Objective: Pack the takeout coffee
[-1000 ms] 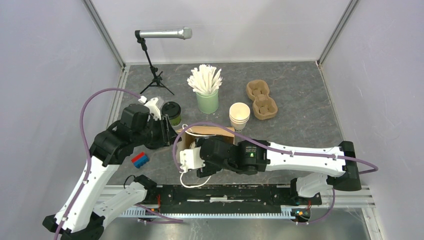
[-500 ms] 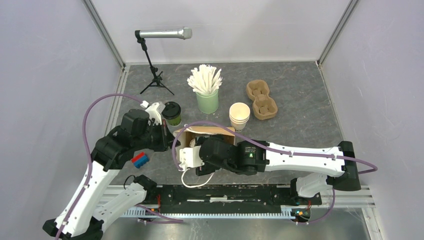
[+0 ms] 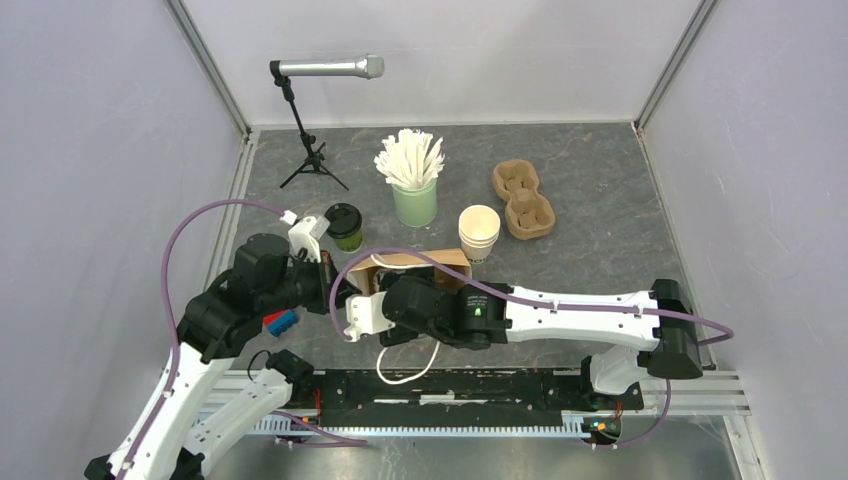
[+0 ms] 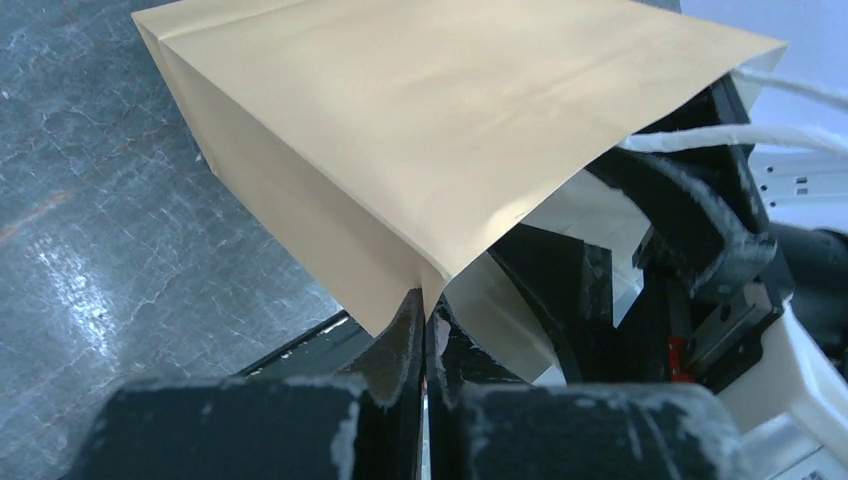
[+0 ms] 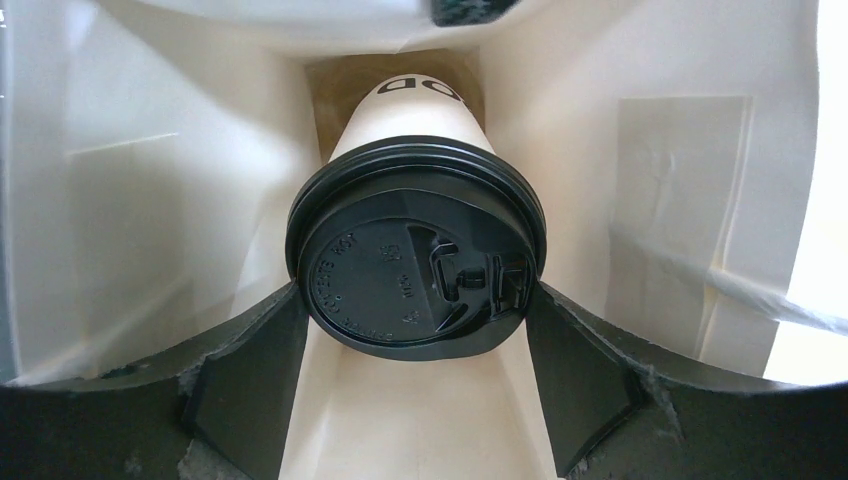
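Observation:
A tan paper bag [image 3: 415,260] stands on the mat. My left gripper [image 4: 425,305] is shut on the corner of its mouth [image 4: 450,120], left of the bag in the top view [image 3: 335,283]. Inside the bag [image 5: 150,200], my right gripper [image 5: 415,292] is shut on the white takeout coffee cup [image 5: 415,140], its fingers [image 5: 250,370] pressing both sides of the black lid [image 5: 400,270]. The bag and the right wrist hide this cup from above. The olive-green takeout coffee cup [image 3: 344,226] stands upright with its black lid on, just beyond the left gripper.
A mint-green cup of white sticks [image 3: 413,190], a stack of lidless cream cups [image 3: 479,232] and a cardboard cup carrier [image 3: 522,198] stand behind the bag. A microphone stand [image 3: 308,150] is at the back left. A red-and-blue block [image 3: 280,320] sits beside the left arm. The bag's white handle cord [image 3: 405,368] trails near the front rail.
The left gripper has shut on the bag's edge and pulled toward the near side. The right arm, with the cup, and the bag have shifted a little to the left.

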You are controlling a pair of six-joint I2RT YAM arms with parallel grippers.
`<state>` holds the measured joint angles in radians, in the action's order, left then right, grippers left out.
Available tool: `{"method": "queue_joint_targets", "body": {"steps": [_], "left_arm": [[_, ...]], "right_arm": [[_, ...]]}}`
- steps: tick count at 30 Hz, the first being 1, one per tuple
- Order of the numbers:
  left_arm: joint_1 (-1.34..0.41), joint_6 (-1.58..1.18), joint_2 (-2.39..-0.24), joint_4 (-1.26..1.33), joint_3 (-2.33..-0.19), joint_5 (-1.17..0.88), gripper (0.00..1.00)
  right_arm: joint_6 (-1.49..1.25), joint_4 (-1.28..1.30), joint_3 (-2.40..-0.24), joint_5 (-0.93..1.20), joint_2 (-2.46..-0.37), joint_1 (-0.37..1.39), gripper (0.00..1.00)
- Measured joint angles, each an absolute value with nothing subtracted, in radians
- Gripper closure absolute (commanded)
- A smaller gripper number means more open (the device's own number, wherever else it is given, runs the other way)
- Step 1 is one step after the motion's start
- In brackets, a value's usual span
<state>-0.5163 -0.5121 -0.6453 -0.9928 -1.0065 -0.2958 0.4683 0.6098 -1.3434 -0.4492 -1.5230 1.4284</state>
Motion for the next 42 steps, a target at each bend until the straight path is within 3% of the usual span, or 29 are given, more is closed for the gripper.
{"method": "queue_joint_targets", "body": {"steps": [11, 24, 26, 28, 31, 42], "left_arm": [[-0.516, -0.432, -0.657, -0.983, -1.007, -0.319, 0.98], [-0.516, -0.417, -0.667, -0.960, -1.007, -0.319, 0.98], [-0.516, -0.417, -0.667, -0.958, -1.007, -0.319, 0.92], [-0.516, -0.418, -0.669, -0.958, -1.007, -0.318, 0.75], [-0.516, -0.421, -0.674, -0.970, -1.009, -0.316, 0.59], [-0.516, -0.522, -0.709, -1.144, -1.116, -0.324, 0.54]], "right_arm": [[0.575, 0.563, -1.287, -0.341, -1.492, 1.300, 0.19], [0.656, 0.538, -1.255, -0.268, -1.432, 1.266, 0.19], [0.671, 0.531, -1.233, -0.270, -1.423, 1.261, 0.19], [0.682, 0.532, -1.219, -0.274, -1.429, 1.261, 0.20], [0.687, 0.529, -1.215, -0.282, -1.452, 1.260, 0.20], [0.686, 0.471, -1.195, -0.290, -1.464, 1.261, 0.20]]}}
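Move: Inside the tilted bag, the cup holder it is taking the lidded white cup to lies about 7 cm ahead of the right hand, some 4 cm to its left and 16 cm below. Outside, the stacked cups stand about 12 cm ahead and 16 cm right of that hand, the green-sleeved cup 17 cm ahead and 13 cm left. The left fingers still pinch the bag rim; the holder lies 6 cm ahead of them, 6 cm right, 20 cm down. Carrying the cup by its lid, the right hand pushes forward about 4 cm and a little right inside the bag, rises a centimetre or so, then sinks some 2.5 cm towards the cup holder, keeping its grip. The left hand keeps its pinch on the rim for most of this, then opens to let go and draws back about 2 cm. ##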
